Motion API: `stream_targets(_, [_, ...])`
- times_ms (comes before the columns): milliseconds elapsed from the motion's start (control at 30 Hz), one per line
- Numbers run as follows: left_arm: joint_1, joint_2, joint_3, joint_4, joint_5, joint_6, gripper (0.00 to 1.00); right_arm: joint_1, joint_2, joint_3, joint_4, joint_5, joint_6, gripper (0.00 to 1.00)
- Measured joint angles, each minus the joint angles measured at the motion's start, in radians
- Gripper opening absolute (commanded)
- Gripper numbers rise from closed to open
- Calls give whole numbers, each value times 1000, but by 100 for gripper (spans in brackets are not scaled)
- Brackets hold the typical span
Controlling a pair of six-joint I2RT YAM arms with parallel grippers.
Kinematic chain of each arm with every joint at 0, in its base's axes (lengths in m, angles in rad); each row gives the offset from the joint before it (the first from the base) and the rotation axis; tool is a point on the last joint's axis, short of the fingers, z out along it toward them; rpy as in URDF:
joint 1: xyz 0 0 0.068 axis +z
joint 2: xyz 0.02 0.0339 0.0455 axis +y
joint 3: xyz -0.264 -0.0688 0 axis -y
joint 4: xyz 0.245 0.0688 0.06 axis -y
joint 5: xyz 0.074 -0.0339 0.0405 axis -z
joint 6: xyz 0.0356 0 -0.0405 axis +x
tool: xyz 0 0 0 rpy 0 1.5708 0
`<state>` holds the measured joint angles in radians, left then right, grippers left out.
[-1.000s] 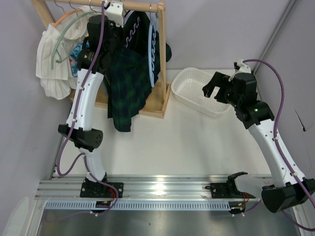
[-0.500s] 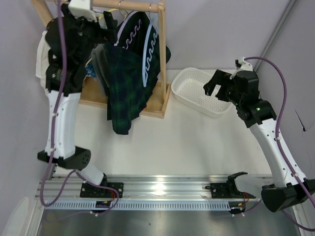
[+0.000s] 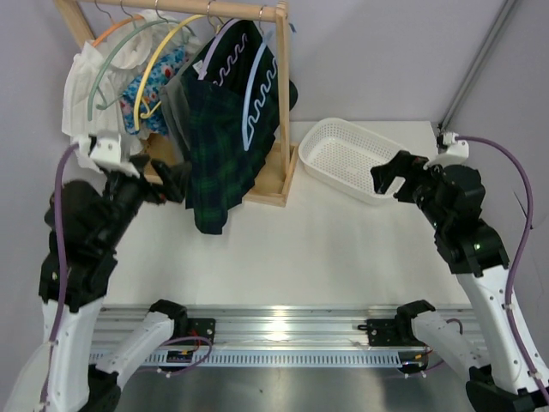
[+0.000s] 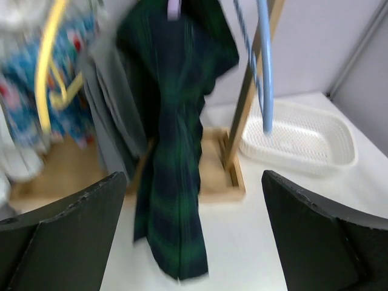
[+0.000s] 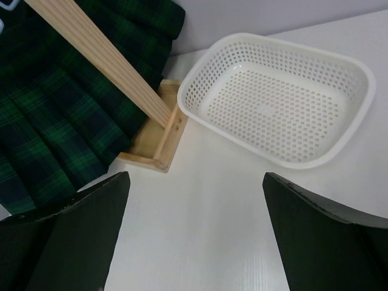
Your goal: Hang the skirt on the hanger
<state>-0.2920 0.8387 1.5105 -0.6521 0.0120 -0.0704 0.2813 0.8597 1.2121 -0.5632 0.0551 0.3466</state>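
Note:
The dark green and navy plaid skirt [image 3: 219, 146] hangs from the lavender hanger [image 3: 226, 65], which hooks on the wooden rack's top rail [image 3: 249, 12]. The skirt's lower corner reaches down to the table. My left gripper [image 3: 171, 176] is open and empty, just left of the skirt and apart from it. In the left wrist view the skirt [image 4: 176, 151] drapes beyond the open left gripper [image 4: 193, 176], with a bit of the hanger [image 4: 174, 7] at the top edge. My right gripper [image 3: 396, 176] is open over the table by the white basket, holding nothing. The right wrist view catches the skirt [image 5: 54, 121] at left.
A light blue hanger [image 3: 257, 86] hangs right of the skirt. A yellow hanger [image 3: 163, 60], a grey garment [image 4: 112, 115] and white and patterned clothes [image 3: 90, 103] hang to its left. The rack's wooden base [image 3: 266, 184] sits on the table. A white basket [image 3: 330, 129] stands at the back right.
My left gripper opened and let go at the rack's top rail. That arm then moved level back to the near left. The right arm drew slightly back and right.

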Motion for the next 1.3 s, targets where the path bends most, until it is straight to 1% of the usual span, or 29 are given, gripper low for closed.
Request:
stream_targets(133, [1, -224, -261, -35, -1, -72, 99, 0, -123, -141, 13, 2, 4, 99])
stream_targets(200, [1, -306, -353, -54, -1, -109, 99, 0, -181, -213, 19, 8, 20, 99])
stream_targets(333, [1, -397, -519, -73, 0, -170, 99, 0, -295, -353, 46, 16, 66, 99])
stream_targets(433, [1, -417, -615, -88, 0, -198, 99, 0, -346, -443, 69, 28, 106, 99])
stream_targets(600, [1, -414, -644, -89, 0, -209, 99, 0, -340, -501, 76, 51, 160, 99])
stream_targets(900, [1, -389, -677, -19, -5, -209, 100, 0, -299, -493, 131, 114, 196, 99])
stream_targets(1300, [1, -346, -690, 27, 0, -192, 99, 0, -280, -449, 187, 168, 174, 99])
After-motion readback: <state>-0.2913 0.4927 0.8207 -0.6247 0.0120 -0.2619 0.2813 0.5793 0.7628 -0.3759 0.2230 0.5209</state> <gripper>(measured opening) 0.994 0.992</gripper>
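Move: The skirt already hangs on the rack. Its middle is about 24 cm ahead of the empty left gripper, 9 cm to the right and some 18 cm below. The blue hanger's middle is roughly 18 cm ahead and 16 cm right of that gripper, the yellow hanger about 22 cm ahead and 2 cm left, both near its height. From the empty right gripper the skirt is about 20 cm ahead, 34 cm left and 8 cm lower; the white basket is straight ahead of it, some 20 cm out and 31 cm below. Sink the open left gripper about 20 cm in front of the skirt, drawing back some 5 cm on the way and tipping the fingers down about 20 degrees, then ease it slightly forward at that height. Lower the open right gripper some 12 cm and back a little, then raise it about 4 cm, drifting forward and right as it turns about 10 degrees clockwise. Touch nothing. ##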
